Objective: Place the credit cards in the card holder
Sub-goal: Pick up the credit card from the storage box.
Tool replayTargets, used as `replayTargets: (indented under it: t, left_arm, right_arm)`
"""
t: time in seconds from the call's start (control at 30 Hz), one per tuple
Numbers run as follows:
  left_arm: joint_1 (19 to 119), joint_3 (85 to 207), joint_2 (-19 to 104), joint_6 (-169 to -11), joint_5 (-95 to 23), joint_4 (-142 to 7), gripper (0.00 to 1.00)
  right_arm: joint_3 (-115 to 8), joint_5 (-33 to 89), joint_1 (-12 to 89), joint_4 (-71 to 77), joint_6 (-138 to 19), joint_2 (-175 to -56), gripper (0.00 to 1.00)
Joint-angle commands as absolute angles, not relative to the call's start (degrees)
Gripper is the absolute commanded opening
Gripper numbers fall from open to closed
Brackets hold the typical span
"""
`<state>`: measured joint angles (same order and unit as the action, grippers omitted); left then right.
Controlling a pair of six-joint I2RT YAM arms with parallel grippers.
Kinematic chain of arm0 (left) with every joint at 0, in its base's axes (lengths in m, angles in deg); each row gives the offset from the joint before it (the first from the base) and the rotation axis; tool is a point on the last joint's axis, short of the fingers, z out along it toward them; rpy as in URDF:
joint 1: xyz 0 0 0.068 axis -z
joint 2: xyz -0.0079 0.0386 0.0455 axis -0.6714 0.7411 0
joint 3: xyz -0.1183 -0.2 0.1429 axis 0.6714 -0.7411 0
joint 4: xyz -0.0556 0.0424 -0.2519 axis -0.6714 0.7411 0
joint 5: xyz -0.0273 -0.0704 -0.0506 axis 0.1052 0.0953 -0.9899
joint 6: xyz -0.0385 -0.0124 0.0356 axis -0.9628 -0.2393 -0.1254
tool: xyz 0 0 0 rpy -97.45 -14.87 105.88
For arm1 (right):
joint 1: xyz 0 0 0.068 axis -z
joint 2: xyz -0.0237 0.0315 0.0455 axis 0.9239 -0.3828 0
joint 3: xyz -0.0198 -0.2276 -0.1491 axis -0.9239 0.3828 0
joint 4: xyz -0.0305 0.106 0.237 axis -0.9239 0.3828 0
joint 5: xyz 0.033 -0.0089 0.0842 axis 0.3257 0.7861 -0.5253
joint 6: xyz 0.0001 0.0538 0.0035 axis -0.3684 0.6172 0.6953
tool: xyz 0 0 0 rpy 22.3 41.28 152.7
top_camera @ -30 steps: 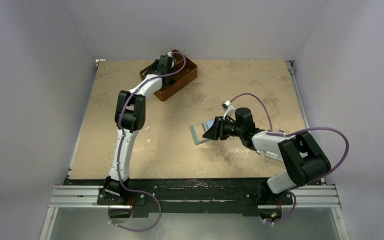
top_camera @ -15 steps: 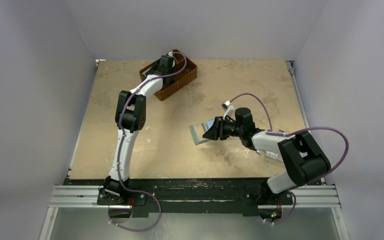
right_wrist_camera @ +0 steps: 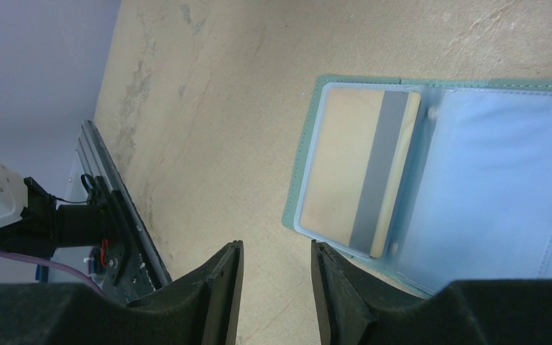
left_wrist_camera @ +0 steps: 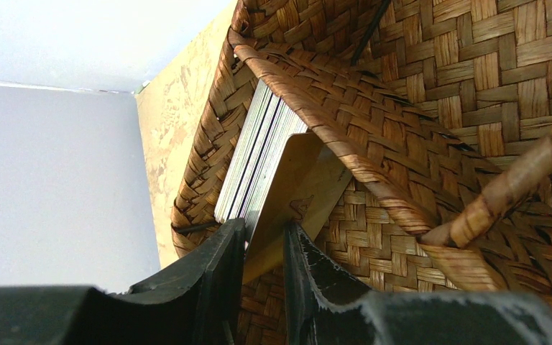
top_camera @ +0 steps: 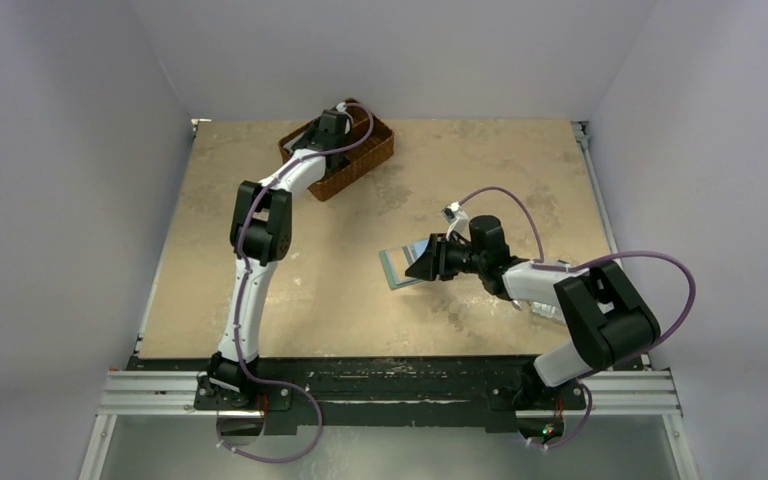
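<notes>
In the left wrist view, several credit cards (left_wrist_camera: 253,154) stand on edge in a stack against the wall of a wicker basket (left_wrist_camera: 431,93). A yellowish credit card (left_wrist_camera: 298,183) leans off the stack, and my left gripper (left_wrist_camera: 264,231) is part open around its lower end. In the top view that gripper (top_camera: 332,122) is down inside the basket (top_camera: 360,165). The teal card holder (right_wrist_camera: 303,154) lies open on the table, with a tan card with a grey stripe (right_wrist_camera: 359,169) in its clear sleeve. My right gripper (right_wrist_camera: 277,248) hovers open beside its left edge, holding nothing.
The basket sits at the table's far edge, left of centre. The card holder (top_camera: 394,266) lies mid-table under the right arm's wrist. The metal rail (right_wrist_camera: 118,223) of the table's edge runs near the right gripper. A dark rod (left_wrist_camera: 370,29) crosses the basket's weave.
The left jaws have narrowed around the yellowish card. Neither arm has visibly shifted, and the right gripper stays as it was.
</notes>
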<state>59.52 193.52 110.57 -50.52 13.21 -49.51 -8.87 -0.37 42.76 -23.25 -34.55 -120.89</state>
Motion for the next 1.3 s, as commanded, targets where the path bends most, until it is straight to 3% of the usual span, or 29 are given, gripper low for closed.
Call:
replayTargets:
  t: [0.0,0.57,1.27]
  left_arm:
    - [59.23,193.46,106.35,-49.59,14.86,-52.01,0.28]
    - [59.45,193.47,103.97,-49.49,15.56,-52.18,0.27]
    - [59.98,193.40,100.26,-55.49,8.94,-43.96,0.04]
  right_arm:
    - [-10.69,-1.35,42.55,-24.74,-35.58,-121.56,0.47]
    - [-10.91,-1.77,42.54,-25.00,-35.42,-122.09,0.47]
    - [-11.01,-1.75,42.54,-24.65,-35.58,-122.17,0.47]
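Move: Just inside the left corner of the storage box, the left fingers are already on the credit cards, whose middle lies about 2 cm ahead, 3 cm right and 2 cm below that hand. The rest of the stack stands some 2 cm beyond these cards along the box wall, and the box's middle is roughly 12 cm to the hand's right, level with it and 4 cm down. From the right hand the cards lie about 36 cm ahead, 29 cm left and 2 cm lower. Holding still at first with its grip on the cards, the left hand then lifts about 3 cm straight up out of the stack, and eases back and down slightly at the very end. While it rises the fingers close from about a quarter open to nearly shut, ending in a pinch on the edge of a single thin card. ##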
